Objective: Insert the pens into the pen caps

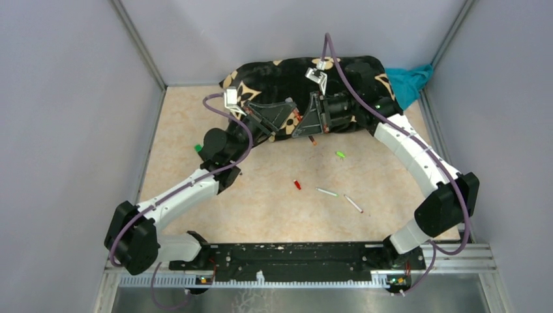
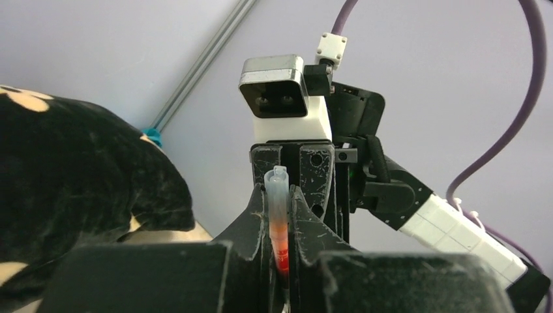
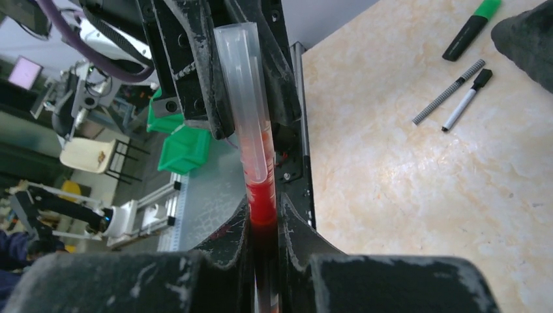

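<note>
My left gripper (image 1: 282, 127) and right gripper (image 1: 304, 130) meet tip to tip above the back of the table. The left gripper (image 2: 280, 195) is shut on a red pen (image 2: 279, 222) whose clear end pokes out away from the right gripper. The right gripper (image 3: 263, 208) is shut on a red pen (image 3: 251, 130) with a clear tube end reaching toward the left gripper. Whether these are one piece I cannot tell. A red cap (image 1: 297, 184), a green cap (image 1: 340, 154) and two pens (image 1: 327, 192) (image 1: 353, 203) lie loose on the table.
A black marker with a green end (image 3: 471, 29), a grey-black pen (image 3: 448, 91) and a white pen (image 3: 464, 104) lie by the left arm. A black patterned cushion (image 1: 293, 75) and teal cloth (image 1: 407, 81) sit at the back. Grey walls enclose the table.
</note>
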{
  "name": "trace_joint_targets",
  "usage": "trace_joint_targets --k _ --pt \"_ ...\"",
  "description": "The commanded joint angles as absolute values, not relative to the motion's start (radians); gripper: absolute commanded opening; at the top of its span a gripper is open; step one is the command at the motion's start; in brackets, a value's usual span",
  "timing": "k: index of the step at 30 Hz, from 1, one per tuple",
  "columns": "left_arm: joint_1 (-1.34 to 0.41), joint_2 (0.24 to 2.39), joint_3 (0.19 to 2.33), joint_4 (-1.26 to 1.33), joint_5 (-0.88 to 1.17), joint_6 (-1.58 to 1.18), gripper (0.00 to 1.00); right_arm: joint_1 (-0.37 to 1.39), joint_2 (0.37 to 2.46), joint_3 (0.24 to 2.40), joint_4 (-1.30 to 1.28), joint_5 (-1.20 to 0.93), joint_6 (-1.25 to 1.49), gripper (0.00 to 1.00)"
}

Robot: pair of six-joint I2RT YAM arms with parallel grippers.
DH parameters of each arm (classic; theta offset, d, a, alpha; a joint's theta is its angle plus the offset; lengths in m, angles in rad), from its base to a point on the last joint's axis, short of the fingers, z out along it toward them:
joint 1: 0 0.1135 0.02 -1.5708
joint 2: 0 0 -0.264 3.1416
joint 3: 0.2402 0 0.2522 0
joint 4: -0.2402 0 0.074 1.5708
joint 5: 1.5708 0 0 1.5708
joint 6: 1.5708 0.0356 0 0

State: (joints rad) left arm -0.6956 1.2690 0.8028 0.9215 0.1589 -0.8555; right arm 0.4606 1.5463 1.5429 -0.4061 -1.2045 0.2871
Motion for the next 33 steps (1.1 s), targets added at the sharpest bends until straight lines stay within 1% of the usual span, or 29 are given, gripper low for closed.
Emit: trace_joint_targets --k 1,2,3,4,5,6,7,8,9,10,11,12,13,14,15,16,18,19,23,24,26,29,33 --pt "-0.875 1.382 0.759 0.269 0.799 -0.762 0.0 0.421 1.563 1.65 0.248 -0.93 0.588 0.0" --pt "-0.877 1.387 0.772 0.249 0.785 -0.747 0.0 0.42 1.561 1.633 0.293 -0.941 0.628 0.0" --pt "-0.879 1.391 0.774 0.248 0.782 -0.741 0.0 0.421 1.558 1.634 0.278 -0.927 0.597 0.0" --pt "-0.879 1.398 0.773 0.255 0.785 -0.743 0.0 0.436 1.553 1.669 0.134 -0.868 0.447 0.0" --pt "-0.881 1.403 0.768 0.263 0.793 -0.745 0.0 0.465 1.551 1.757 -0.062 -0.741 0.259 0.0" --pt "-0.883 1.404 0.758 0.275 0.798 -0.751 0.0 0.481 1.549 1.77 -0.14 -0.687 0.204 0.0" --pt "-0.884 1.405 0.749 0.295 0.808 -0.759 0.0 0.463 1.549 1.758 -0.104 -0.712 0.263 0.0" --pt "-0.885 1.405 0.738 0.327 0.821 -0.771 0.0 0.42 1.557 1.717 0.057 -0.812 0.403 0.0" --pt "-0.885 1.403 0.729 0.351 0.831 -0.78 0.0 0.391 1.561 1.653 0.272 -0.893 0.597 0.0" --pt "-0.885 1.403 0.724 0.365 0.838 -0.783 0.0 0.383 1.561 1.623 0.348 -0.925 0.698 0.0" --pt "-0.885 1.405 0.724 0.37 0.843 -0.786 0.0 0.401 1.553 1.656 0.229 -0.901 0.598 0.0" --pt "-0.885 1.408 0.726 0.375 0.848 -0.788 0.0 0.435 1.546 1.719 0.018 -0.793 0.409 0.0" --pt "-0.885 1.41 0.724 0.386 0.854 -0.793 0.0 0.444 1.543 1.734 -0.018 -0.791 0.343 0.0" --pt "-0.885 1.413 0.721 0.399 0.854 -0.799 0.0 0.42 1.548 1.702 0.114 -0.861 0.45 0.0" --pt "-0.885 1.414 0.72 0.415 0.858 -0.804 0.0 0.398 1.557 1.651 0.32 -0.938 0.621 0.0" --pt "-0.885 1.415 0.719 0.431 0.86 -0.811 0.0 0.39 1.56 1.613 0.442 -0.961 0.744 0.0" --pt "-0.88 1.405 0.717 0.466 0.84 -0.83 0.0 0.419 1.548 1.644 0.245 -0.932 0.551 0.0" --pt "-0.876 1.392 0.717 0.484 0.82 -0.842 0.0 0.429 1.539 1.637 0.207 -0.935 0.527 0.0" --pt "-0.847 1.338 0.731 0.525 0.713 -0.863 0.0 0.434 1.501 1.537 0.226 -0.979 0.517 0.0" --pt "-0.836 1.323 0.733 0.543 0.698 -0.87 0.02 0.434 1.491 1.503 0.228 -0.994 0.511 0.0" --pt "-0.816 1.298 0.73 0.574 0.665 -0.898 0.11 0.434 1.463 1.452 0.224 -1.016 0.495 0.0" --pt "-0.792 1.275 0.722 0.638 0.652 -0.933 0.22 0.433 1.429 1.386 0.224 -1.033 0.483 0.0" --pt "-0.779 1.257 0.725 0.645 0.664 -0.933 0.39 0.434 1.393 1.315 0.249 -1.054 0.499 0.0"
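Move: The clear cap, already over the red pen's tip, sits between the left fingers; from the right hand, which grips the pen body, it is about 4 cm ahead, 1 cm left and 4 cm up. On the table some 38 cm below the left hand, the small red cap lies about 3 cm ahead and 3 cm right, the green cap about 14 cm ahead and 19 cm right. Left hand eases forward-down, then opens, backing about 4 cm off the cap; right keeps gripping the pen. ##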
